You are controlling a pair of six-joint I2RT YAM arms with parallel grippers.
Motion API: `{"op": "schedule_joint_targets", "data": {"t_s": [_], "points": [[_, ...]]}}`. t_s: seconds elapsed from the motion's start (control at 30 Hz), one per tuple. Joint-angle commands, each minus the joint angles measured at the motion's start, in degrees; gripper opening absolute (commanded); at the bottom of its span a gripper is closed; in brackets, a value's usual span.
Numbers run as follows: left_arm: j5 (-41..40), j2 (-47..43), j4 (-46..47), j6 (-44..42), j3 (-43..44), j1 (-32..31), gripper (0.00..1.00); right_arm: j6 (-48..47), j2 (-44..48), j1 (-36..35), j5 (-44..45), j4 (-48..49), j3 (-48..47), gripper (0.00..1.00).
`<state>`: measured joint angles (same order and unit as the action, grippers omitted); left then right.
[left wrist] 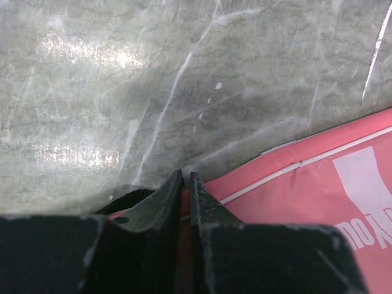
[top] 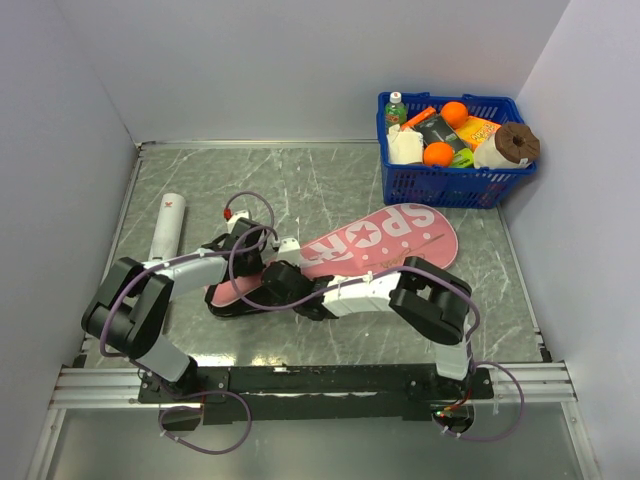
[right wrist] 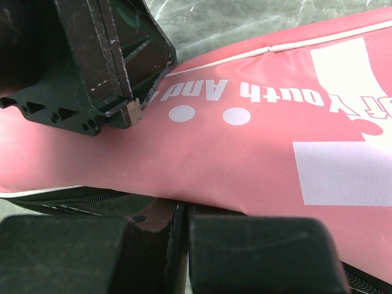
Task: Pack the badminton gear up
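Observation:
The pink racket-shaped bag (top: pixel 400 235) with white lettering lies diagonally across the middle of the table. My left gripper (top: pixel 265 253) sits at the far edge of the bag's narrow end. In the left wrist view the left gripper (left wrist: pixel 185 174) is shut, with the bag's (left wrist: pixel 306 202) pink fabric pinched between its jaws. My right gripper (top: pixel 275 290) is at the near edge, opposite the left one. In the right wrist view the right gripper (right wrist: pixel 187 208) is shut against the black zipper strip (right wrist: pixel 67 202) under the bag (right wrist: pixel 245 153). A white tube (top: pixel 168 228) lies at the left.
A blue plastic basket (top: pixel 450 185) of groceries stands at the back right corner. Grey walls close in the table on the left, back and right. The left gripper's body (right wrist: pixel 104 67) hangs over the bag close to the right gripper.

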<state>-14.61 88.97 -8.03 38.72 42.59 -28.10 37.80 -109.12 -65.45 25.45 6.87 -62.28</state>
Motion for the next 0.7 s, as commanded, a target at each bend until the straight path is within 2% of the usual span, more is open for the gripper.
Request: {"op": "schedule_joint_targets", "data": {"t_s": [0.0,0.07,0.13,0.27,0.3,0.4,0.47,0.6,0.67], "points": [[4.07,2.00,-10.60,0.66,-2.69,-1.43,0.16,-0.54,2.58,2.96,5.32,0.44,-1.88,0.00],[3.37,1.21,-10.69,0.65,-1.99,-1.43,0.16,1.12,4.26,2.78,1.63,-4.22,-0.83,0.02],[2.05,-0.45,-10.78,1.00,-1.81,-1.52,0.15,3.32,6.98,2.70,-1.88,-8.95,1.54,0.10],[-4.36,-8.69,-12.36,2.32,-0.67,-1.70,0.17,4.30,13.13,2.61,-12.94,-10.56,8.57,0.23],[-6.11,-10.46,-12.71,2.67,-0.58,-1.87,0.18,4.04,15.93,2.61,-14.10,-11.09,10.93,0.29],[-7.27,-16.45,-13.41,1.02,0.74,-3.71,0.16,2.63,21.92,2.61,-15.08,-17.05,12.79,0.38],[-8.23,-18.90,-13.76,-0.04,2.76,-7.83,0.15,1.31,26.47,2.70,-14.65,-22.92,12.97,0.41],[-6.14,-19.71,-11.40,-0.92,4.87,-15.03,0.17,0.87,35.80,4.97,-12.89,-31.73,14.99,0.48],[-4.03,-18.14,-8.15,-1.36,5.49,-16.98,0.17,2.27,42.28,8.48,-10.87,-36.38,17.27,0.50]]}}
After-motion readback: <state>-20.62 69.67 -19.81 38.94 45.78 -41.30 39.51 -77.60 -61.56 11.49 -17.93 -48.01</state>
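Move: The right fingers are shut at the near zip edge of the racket bag, whose middle lies about 14 cm to their right, 5 cm ahead and 2 cm below; its narrow end is some 11 cm left and 2 cm back of them. The left hand is at the bag's far edge, with the bag's middle about 16 cm to its right, level fore and aft and at much its own height; the white tube lies 20 cm to its left, level with it. Right hand opens off the bag's zip edge, withdrawing 11 cm right and 7 back; left hand lifts 10 cm. ##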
